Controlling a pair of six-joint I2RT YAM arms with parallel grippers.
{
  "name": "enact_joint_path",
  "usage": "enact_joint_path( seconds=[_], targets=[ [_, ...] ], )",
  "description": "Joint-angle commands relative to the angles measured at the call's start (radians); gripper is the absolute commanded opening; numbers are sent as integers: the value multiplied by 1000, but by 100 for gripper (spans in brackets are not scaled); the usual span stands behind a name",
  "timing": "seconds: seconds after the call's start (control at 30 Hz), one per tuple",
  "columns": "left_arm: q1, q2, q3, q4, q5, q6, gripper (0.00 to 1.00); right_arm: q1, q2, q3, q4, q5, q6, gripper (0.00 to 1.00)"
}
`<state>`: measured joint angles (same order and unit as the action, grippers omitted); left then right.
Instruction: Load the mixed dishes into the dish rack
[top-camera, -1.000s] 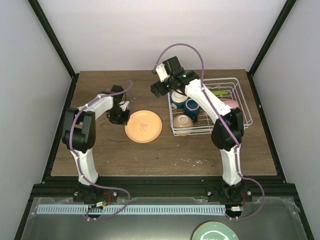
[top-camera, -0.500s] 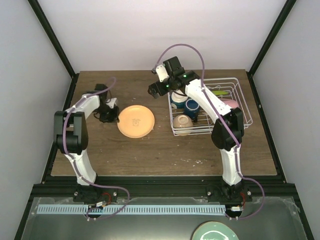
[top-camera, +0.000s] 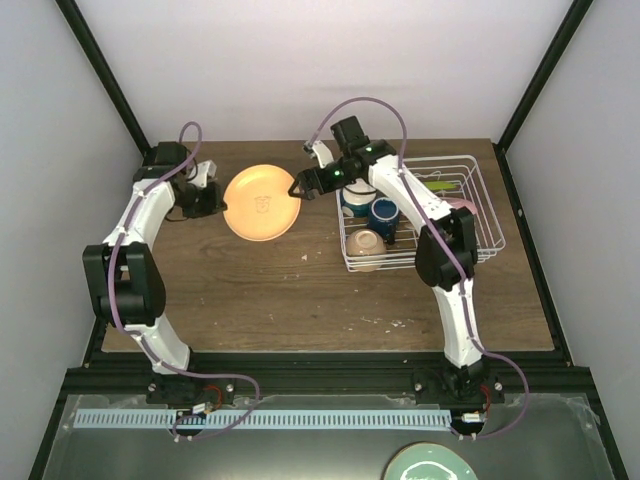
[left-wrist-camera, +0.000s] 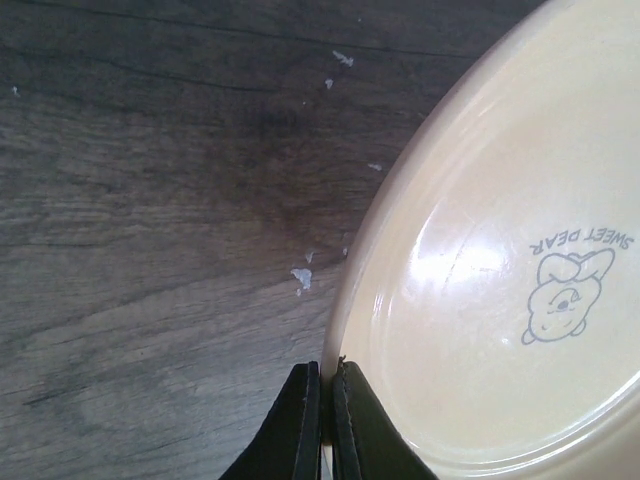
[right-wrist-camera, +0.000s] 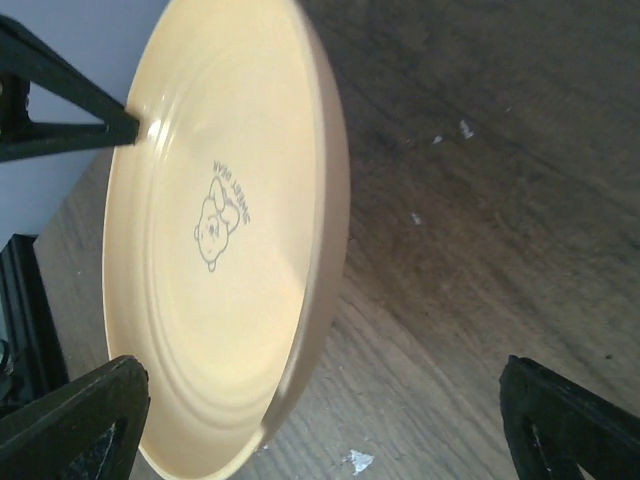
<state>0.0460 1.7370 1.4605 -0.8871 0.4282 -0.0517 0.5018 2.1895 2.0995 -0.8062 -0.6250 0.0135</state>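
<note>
The peach-tan plate (top-camera: 261, 202) with a bear print is held tilted above the table at the back left. My left gripper (top-camera: 222, 203) is shut on its left rim; in the left wrist view the black fingers (left-wrist-camera: 300, 425) pinch the plate (left-wrist-camera: 500, 300) edge. My right gripper (top-camera: 297, 192) is open, its jaws spread wide beside the plate's right rim (right-wrist-camera: 230, 250). The white wire dish rack (top-camera: 470, 185) stands at the back right and holds a cream bowl, a teal and white bowl (top-camera: 365, 248), the dark blue mug (top-camera: 385, 213), a pink plate (top-camera: 462, 207) and a lime green plate (top-camera: 432, 184).
The brown wooden table (top-camera: 300, 300) has black frame rails along its sides. A pale teal plate (top-camera: 430, 465) lies below the table's front edge, near the right arm's base.
My left gripper has lifted the peach-tan plate off the table and carried it back and left, tilting it up. My right gripper has moved left to the plate's right rim.
</note>
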Motion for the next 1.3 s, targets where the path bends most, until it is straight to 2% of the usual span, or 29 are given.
enact_joint_path(
  seconds=[0.0, 0.3, 0.43, 0.5, 0.6, 0.67, 0.73, 0.93, 1.0, 1.1, 1.27],
  targets=[
    [-1, -23, 50, -6, 50, -5, 0, 13, 14, 54, -32, -87, 8, 96],
    [-4, -35, 63, 7, 104, -20, 0, 38, 66, 56, 6, -174, 30, 90],
    [-15, -43, 45, 20, 108, -25, 0, 55, 82, 54, 60, -216, 61, 83],
    [-19, -47, 35, 27, 114, -27, 0, 61, 88, 54, 87, -226, 77, 75],
    [-21, -55, 18, 39, 125, -33, 1, 67, 85, 45, 125, -223, 100, 46],
    [-21, -59, 10, 45, 126, -36, 7, 67, 78, 32, 144, -212, 111, 37],
    [-21, -60, 5, 46, 128, -36, 16, 68, 65, 21, 151, -191, 110, 35],
    [-22, -68, 8, 43, 109, -32, 55, 69, 13, -2, 120, -63, 49, 29],
    [-15, -73, 14, 46, 97, -38, 65, 68, -11, -5, 103, 8, 20, 23],
    [17, -79, 26, 60, 108, -58, 71, 67, -45, -15, 83, 97, -21, 14],
    [52, -72, 64, 61, 119, -60, 74, 66, -104, -55, 87, 172, -80, 1]
  ],
)
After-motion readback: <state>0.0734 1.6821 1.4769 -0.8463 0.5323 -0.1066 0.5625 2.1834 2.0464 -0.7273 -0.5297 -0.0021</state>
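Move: The pale orange plate, its left rim already pinched by the left hand, has its middle about 8 cm to the right of that hand, level with it ahead, barely higher. From the open right hand, the plate's middle lies some 7 cm left, 2 cm back and 4 cm below. In the rack, the teal bowl stands about 14 cm to the right of the right hand and 1 cm ahead; the blue mug is 20 cm right, 4 cm back; both some 13 cm lower. Leftwards about 5 cm, back 3 and slightly down, the open right hand reaches over the plate's right rim and closes on it, then returns right some 3 cm and forward 2 with it. The left hand lifts its rim about 2 cm and brings it slightly right, opens wide once the right has gripped, lets go and rises another 2 cm. ##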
